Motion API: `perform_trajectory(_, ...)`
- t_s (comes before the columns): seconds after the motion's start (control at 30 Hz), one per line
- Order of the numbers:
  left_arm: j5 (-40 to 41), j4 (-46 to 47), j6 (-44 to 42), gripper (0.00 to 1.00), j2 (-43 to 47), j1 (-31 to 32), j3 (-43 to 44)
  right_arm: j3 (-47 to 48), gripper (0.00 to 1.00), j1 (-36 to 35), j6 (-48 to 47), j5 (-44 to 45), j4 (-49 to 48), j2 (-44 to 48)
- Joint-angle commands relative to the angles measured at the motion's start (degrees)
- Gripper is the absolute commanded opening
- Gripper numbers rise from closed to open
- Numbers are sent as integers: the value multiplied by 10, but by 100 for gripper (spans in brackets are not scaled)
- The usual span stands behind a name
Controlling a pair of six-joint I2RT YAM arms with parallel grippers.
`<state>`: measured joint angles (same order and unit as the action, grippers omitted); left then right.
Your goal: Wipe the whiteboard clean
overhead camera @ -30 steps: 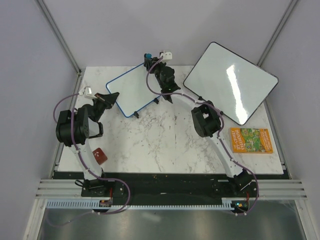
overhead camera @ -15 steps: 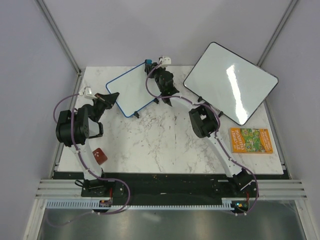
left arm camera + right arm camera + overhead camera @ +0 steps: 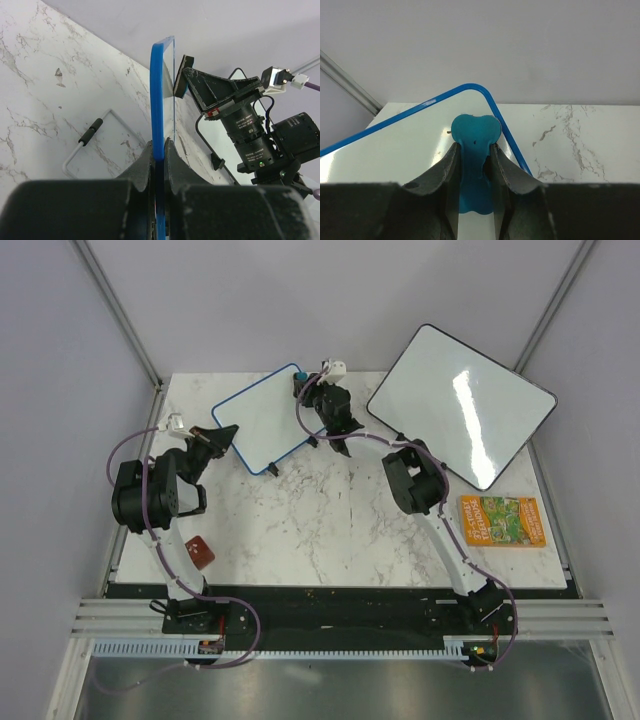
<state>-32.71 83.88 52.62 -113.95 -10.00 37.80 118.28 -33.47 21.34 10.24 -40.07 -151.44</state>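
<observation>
The whiteboard (image 3: 262, 418), small and blue-rimmed, lies tilted at the back left of the marble table, and its surface shows white with no marks. My left gripper (image 3: 222, 435) is shut on its left edge; in the left wrist view the blue rim (image 3: 158, 100) runs edge-on between the jaws of the left gripper (image 3: 159, 150). My right gripper (image 3: 303, 388) is shut on a teal eraser (image 3: 475, 132), which rests against the board's far right corner (image 3: 492, 107). The right gripper (image 3: 472, 150) pinches the eraser's narrow waist.
A larger black-rimmed whiteboard (image 3: 460, 405) leans at the back right. An orange booklet (image 3: 503, 520) lies at the right edge and a small red-brown block (image 3: 201, 552) at the front left. A white wire bracket (image 3: 90, 135) sits on the table beside the board.
My right gripper has drawn the eraser back from beyond the board's far edge onto its far right corner. The left gripper and the board have stayed put.
</observation>
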Motion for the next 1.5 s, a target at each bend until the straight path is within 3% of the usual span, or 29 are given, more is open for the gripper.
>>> perform_trajectory(0.0,-60,114,-74,2,-8,16,-16,-13,0,-5,10,-56,125,39)
perform_trajectory(0.07,-60,114,-75,2,-8,16,-16,13,0,-5,-1,-67,206,40)
perform_trajectory(0.2,-60,114,-74,2,-8,16,-16,5,0,-9,-20,-73,224,55)
perform_trajectory(0.4,-60,115,-74,2,-8,17,-15,64,0,-12,-25,-94,267,40)
perform_trajectory(0.6,-59,114,-74,2,-9,17,-14,2,0,-47,-16,-127,244,55)
perform_trajectory(1.23,-56,114,-74,2,-9,17,-13,-242,0,-154,55,-113,195,148)
perform_trajectory(1.47,-58,114,-74,2,-9,17,-13,-294,0,-169,54,-23,199,163)
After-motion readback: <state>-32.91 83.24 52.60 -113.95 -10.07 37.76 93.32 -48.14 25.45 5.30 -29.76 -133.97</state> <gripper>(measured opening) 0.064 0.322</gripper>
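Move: At the far right corner of the whiteboard, the right hand holds the eraser. The board's middle is about 10 cm back and 8 cm left of it, 3 cm lower; the board's near foot some 25 cm back and 9 cm left, its other foot 16 cm back and 4 cm right, both 12 cm lower; the left gripper about 14 cm back, 19 cm left. From the left hand, the board's middle is some 3 cm ahead, 11 cm right. Tipping down by some 15 degrees overall and rolling its left side slightly lower, the right hand first barely shifts, then drags the eraser back and left across the whiteboard, about 20 cm, speeding up and sinking some 4 cm towards the lower edge near the near foot. It turns about 20 degrees counter-clockwise, grip kept; the left fingers keep pinching the board's left edge, steadying it. ##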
